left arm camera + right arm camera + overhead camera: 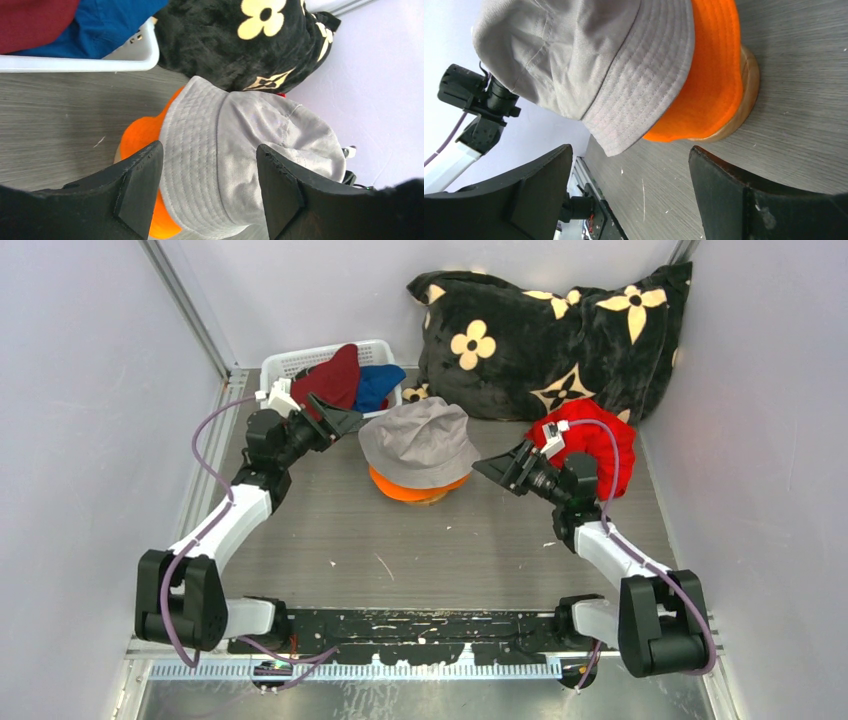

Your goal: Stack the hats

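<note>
A grey hat (420, 440) sits on top of an orange hat (412, 488) on a wooden stand in the middle of the table. A dark red hat (330, 377) and a blue hat (378, 383) lie in a white basket (280, 365) at the back left. A bright red hat (595, 443) lies behind the right arm. My left gripper (347, 422) is open and empty just left of the grey hat (240, 150). My right gripper (492, 469) is open and empty just right of it, and the right wrist view shows the grey hat (589, 65) over the orange one (709, 75). No black hat shows.
A black cushion with cream flowers (550, 335) leans against the back wall, right behind the stack. White walls close in the left, back and right sides. The wooden stand's base (749, 85) shows under the orange hat.
</note>
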Controlling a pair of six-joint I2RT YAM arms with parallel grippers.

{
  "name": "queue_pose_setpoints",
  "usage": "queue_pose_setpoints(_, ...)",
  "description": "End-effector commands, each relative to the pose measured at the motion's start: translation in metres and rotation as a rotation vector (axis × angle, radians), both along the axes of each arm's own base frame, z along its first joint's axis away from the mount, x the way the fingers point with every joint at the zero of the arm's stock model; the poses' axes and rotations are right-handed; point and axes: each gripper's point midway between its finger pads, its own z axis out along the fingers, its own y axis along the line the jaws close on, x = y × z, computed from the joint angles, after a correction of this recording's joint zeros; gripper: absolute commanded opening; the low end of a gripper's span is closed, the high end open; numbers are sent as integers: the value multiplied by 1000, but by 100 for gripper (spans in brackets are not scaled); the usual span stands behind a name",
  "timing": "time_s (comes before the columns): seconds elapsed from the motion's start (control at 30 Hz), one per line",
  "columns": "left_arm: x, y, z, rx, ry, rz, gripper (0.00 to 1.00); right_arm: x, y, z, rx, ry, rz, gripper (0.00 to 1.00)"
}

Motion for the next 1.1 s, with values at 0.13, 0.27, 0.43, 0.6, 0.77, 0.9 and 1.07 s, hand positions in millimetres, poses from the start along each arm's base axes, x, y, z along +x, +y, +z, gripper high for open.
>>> queue_pose_setpoints(0.13,0,-14,7,-82,-50,-87,68,-1,8,25,89,-101,60,90)
queue_pose_setpoints(0.27,1,-15,-4,-78,-24,-93,68,0,10,23,111,-97,71,90)
queue_pose_setpoints(0.43,2,-16,-14,-72,-1,-99,68,3,11,20,131,-88,78,90)
queue_pose_setpoints(0.6,5,-17,-20,-74,5,-101,68,5,13,19,135,-89,84,90)
queue_pose_setpoints(0.77,9,-20,-27,-103,4,-113,67,7,14,19,150,-91,94,89)
queue_pose_setpoints(0.9,11,-22,-30,-132,-4,-125,65,8,15,16,158,-85,98,89)
queue_pose_setpoints(1.07,12,-23,-29,-150,-20,-135,64,9,15,13,170,-79,100,88)
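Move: The grey hat lies loosely over the orange one, about 15 cm to the left hand's right, 5 cm nearer the base, a little below. From the right hand it is 14 cm left, 5 cm ahead, about 3 cm higher. The orange hat is just under the grey one, some 7 cm nearer the base than the left hand and 15 cm to its right. The blue hat in the basket lies 10 cm ahead of the left hand, 5 cm right, far below. On the grey hat's left side the left hand sinks about 5.5 cm beside the brim, easing some 2 cm right towards the hat, its wrist turning roughly 10 degrees, tipping down and clockwise. On the other side the right hand creeps 1.5 cm left and 1 cm forward, closing in on the brim and rolling about 10 degrees so its left side rises. Both grippers stay open, one finger above the other; firm contact can't be seen. ##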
